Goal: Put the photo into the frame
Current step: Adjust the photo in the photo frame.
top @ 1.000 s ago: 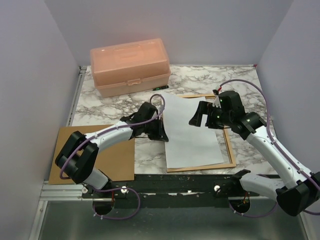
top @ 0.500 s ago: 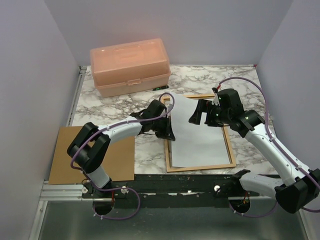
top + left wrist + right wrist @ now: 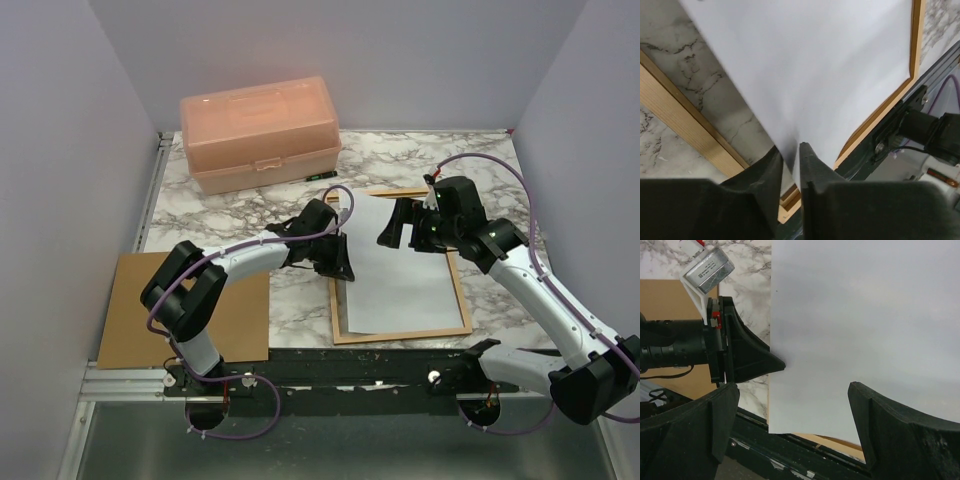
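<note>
The photo point(image 3: 400, 265) lies white side up over the orange-brown frame point(image 3: 466, 312), its left edge raised a little. My left gripper point(image 3: 340, 262) is just opening around that left edge; in the left wrist view the sheet point(image 3: 815, 65) runs down between the two black fingers point(image 3: 791, 150), with the frame's rail point(image 3: 680, 125) below. My right gripper point(image 3: 392, 232) hangs open above the photo's far part. The right wrist view looks down on the white sheet point(image 3: 865, 315) between my spread fingers point(image 3: 792, 390), and the left gripper's tip point(image 3: 752, 360) touches its edge.
A pink plastic box point(image 3: 258, 132) stands at the back left. A plain brown backing board point(image 3: 215, 310) lies at the near left, under the left arm. The black mounting rail point(image 3: 350, 365) runs along the table's near edge.
My left gripper has carried the photo's left edge to the right, and the sheet has come down squarer over the frame. The right gripper has barely moved.
</note>
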Robot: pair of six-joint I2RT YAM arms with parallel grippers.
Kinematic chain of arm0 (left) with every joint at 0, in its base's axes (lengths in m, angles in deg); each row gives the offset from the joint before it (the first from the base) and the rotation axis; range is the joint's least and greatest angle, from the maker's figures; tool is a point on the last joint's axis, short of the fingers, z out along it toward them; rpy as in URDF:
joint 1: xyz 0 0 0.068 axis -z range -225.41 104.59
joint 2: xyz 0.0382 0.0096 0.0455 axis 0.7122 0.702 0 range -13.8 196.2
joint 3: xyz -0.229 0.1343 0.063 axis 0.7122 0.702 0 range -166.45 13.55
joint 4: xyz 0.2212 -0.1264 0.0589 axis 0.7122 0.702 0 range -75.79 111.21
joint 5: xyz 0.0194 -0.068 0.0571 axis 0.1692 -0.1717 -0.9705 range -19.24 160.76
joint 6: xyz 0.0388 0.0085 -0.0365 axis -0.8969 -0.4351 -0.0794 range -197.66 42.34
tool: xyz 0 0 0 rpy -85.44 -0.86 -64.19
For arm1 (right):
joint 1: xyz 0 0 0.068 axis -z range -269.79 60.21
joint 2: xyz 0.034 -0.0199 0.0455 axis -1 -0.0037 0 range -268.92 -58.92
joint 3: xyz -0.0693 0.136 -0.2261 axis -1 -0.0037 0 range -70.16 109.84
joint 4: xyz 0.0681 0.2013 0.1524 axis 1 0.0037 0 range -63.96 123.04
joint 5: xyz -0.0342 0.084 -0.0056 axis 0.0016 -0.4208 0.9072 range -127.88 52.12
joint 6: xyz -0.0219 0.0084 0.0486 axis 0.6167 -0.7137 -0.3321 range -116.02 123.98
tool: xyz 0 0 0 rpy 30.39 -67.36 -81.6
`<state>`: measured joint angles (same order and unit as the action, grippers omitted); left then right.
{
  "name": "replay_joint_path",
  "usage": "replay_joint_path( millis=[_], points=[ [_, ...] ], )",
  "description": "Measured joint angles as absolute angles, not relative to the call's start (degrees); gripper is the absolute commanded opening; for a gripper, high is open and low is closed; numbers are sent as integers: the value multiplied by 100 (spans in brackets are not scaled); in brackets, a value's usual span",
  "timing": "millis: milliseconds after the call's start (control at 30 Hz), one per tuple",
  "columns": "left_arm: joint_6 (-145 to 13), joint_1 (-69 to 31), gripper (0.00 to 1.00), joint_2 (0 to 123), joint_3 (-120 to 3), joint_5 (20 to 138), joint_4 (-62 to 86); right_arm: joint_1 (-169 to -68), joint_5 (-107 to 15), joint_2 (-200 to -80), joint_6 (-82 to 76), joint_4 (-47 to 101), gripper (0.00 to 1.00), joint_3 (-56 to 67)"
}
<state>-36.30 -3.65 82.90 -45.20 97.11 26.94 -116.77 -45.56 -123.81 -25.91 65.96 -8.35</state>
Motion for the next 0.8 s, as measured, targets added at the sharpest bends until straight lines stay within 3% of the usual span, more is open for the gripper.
replay_joint_path(
  millis=[100,267,400,800],
  points=[
    [-3641,-365,60,8286,-4526,9619,2744,-11677,-4556,-12381,-2593,6596,100,-833],
    [-3643,-365,80,8209,-4528,9420,2884,-11677,-4559,-12378,-2595,6596,100,-833],
    [-3647,-363,87,7877,-4515,9066,3087,-11677,-4561,-12378,-2617,6598,100,-833],
    [-3608,-359,92,6448,-4275,7853,3571,-11677,-4720,-12372,-2783,6598,100,-838]
  ],
)
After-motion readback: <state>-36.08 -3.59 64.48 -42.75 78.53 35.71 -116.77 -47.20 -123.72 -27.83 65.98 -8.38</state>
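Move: The left hand still grips the photo's left edge just above the frame; the photo's middle lies about 12 cm to its right and 2 cm ahead. The frame's middle is some 11 cm right, 2 cm ahead and 2 cm below; the frame's left side is about 3 cm left and 1 cm ahead. From the waiting right hand, the photo's middle is roughly straight below, 13 cm down and 1 cm back. The left fingers open wide, let go of the photo's edge, then lift about 6 cm and draw left. ##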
